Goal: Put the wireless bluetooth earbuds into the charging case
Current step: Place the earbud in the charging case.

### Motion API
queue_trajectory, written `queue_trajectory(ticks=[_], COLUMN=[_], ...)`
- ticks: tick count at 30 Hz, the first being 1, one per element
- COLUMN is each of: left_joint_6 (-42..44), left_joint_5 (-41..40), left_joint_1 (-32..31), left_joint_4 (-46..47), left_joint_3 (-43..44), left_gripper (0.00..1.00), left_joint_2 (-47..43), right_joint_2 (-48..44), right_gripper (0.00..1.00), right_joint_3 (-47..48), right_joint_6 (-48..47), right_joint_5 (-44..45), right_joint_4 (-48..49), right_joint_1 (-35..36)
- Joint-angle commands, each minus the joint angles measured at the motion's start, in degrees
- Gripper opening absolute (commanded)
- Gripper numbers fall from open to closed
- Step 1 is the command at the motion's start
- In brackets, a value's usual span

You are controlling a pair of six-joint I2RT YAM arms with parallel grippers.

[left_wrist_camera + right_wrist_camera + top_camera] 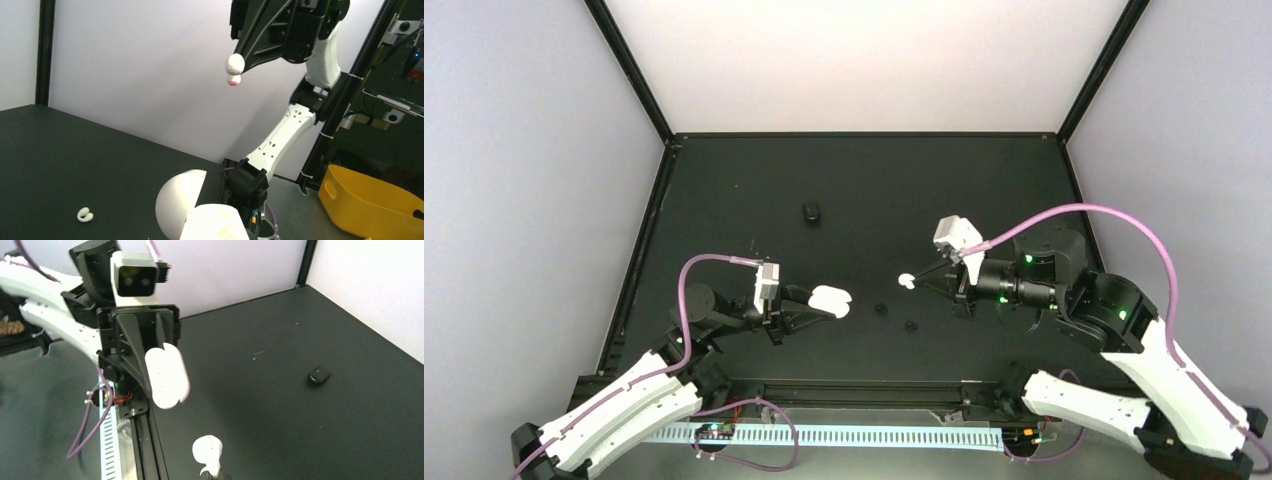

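Note:
My left gripper (817, 306) is shut on an open white charging case (831, 300), held above the table; in the left wrist view the case (186, 207) fills the bottom and hides my fingers. My right gripper (917, 283) is shut on a white earbud (906, 281), held off the table a short way right of the case. The right wrist view shows that earbud (208, 451) at the bottom, with the case (167, 374) beyond it. Another white earbud (85, 215) lies on the table. Two black earbuds (881, 309) (911, 325) lie between the grippers.
A black oval case (811, 211) lies shut further back on the black table (724, 190); it also shows in the right wrist view (318, 375). A yellow bin (370, 200) stands off the table. Walls enclose three sides.

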Motion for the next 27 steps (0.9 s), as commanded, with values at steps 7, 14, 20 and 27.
queue_trajectory(ticks=[7,14,20,27], left_joint_6=[0.94,-0.63,-0.84,-1.22], left_joint_5=[-2.48,-5.41,-5.64,-7.00], left_joint_1=[-2.81,-2.87,-2.91,-2.93], left_joint_4=[8.23,17.12,14.24,14.55], left_joint_3=[-0.85,-6.35,-5.83,-6.40], left_gripper=[0.01,0.02,0.01,0.02], left_joint_2=[2.21,1.64,2.26,0.80], right_joint_2=[10.06,13.01,15.51,17.19], right_gripper=[0.01,0.01,0.01,0.01], right_joint_3=[11.20,11.00,12.34,11.65], right_joint_6=[-3.80,-3.01,-3.15,-3.66], right_joint_5=[15.65,12.57,10.39,9.44], right_joint_4=[-11.61,-6.02,-4.69,-4.43], right_joint_1=[17.83,22.03,23.65,24.83])
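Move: The open charging case, held in the left fingers, lies about 13 cm to the left of the right hand, some 2 cm nearer the base and 7 cm lower. Far below, about 37 cm down on the table, two small black bits lie 10 cm ahead and 4 cm left, and 6 cm ahead and 2 cm right; the loose earbud lies 17 cm ahead and 8 cm right. From the left hand, the held earbud is some 13 cm right, 2 cm ahead and 7 cm up. The right fingers keep the earbud pinched and bring it towards the case, about 8 cm left and 5 cm back, slowing on the way, while the wrist turns some 15 degrees counter-clockwise and tips the fingertips farther down. The left hand keeps its grip on the case and sinks about 2 cm partway through. ##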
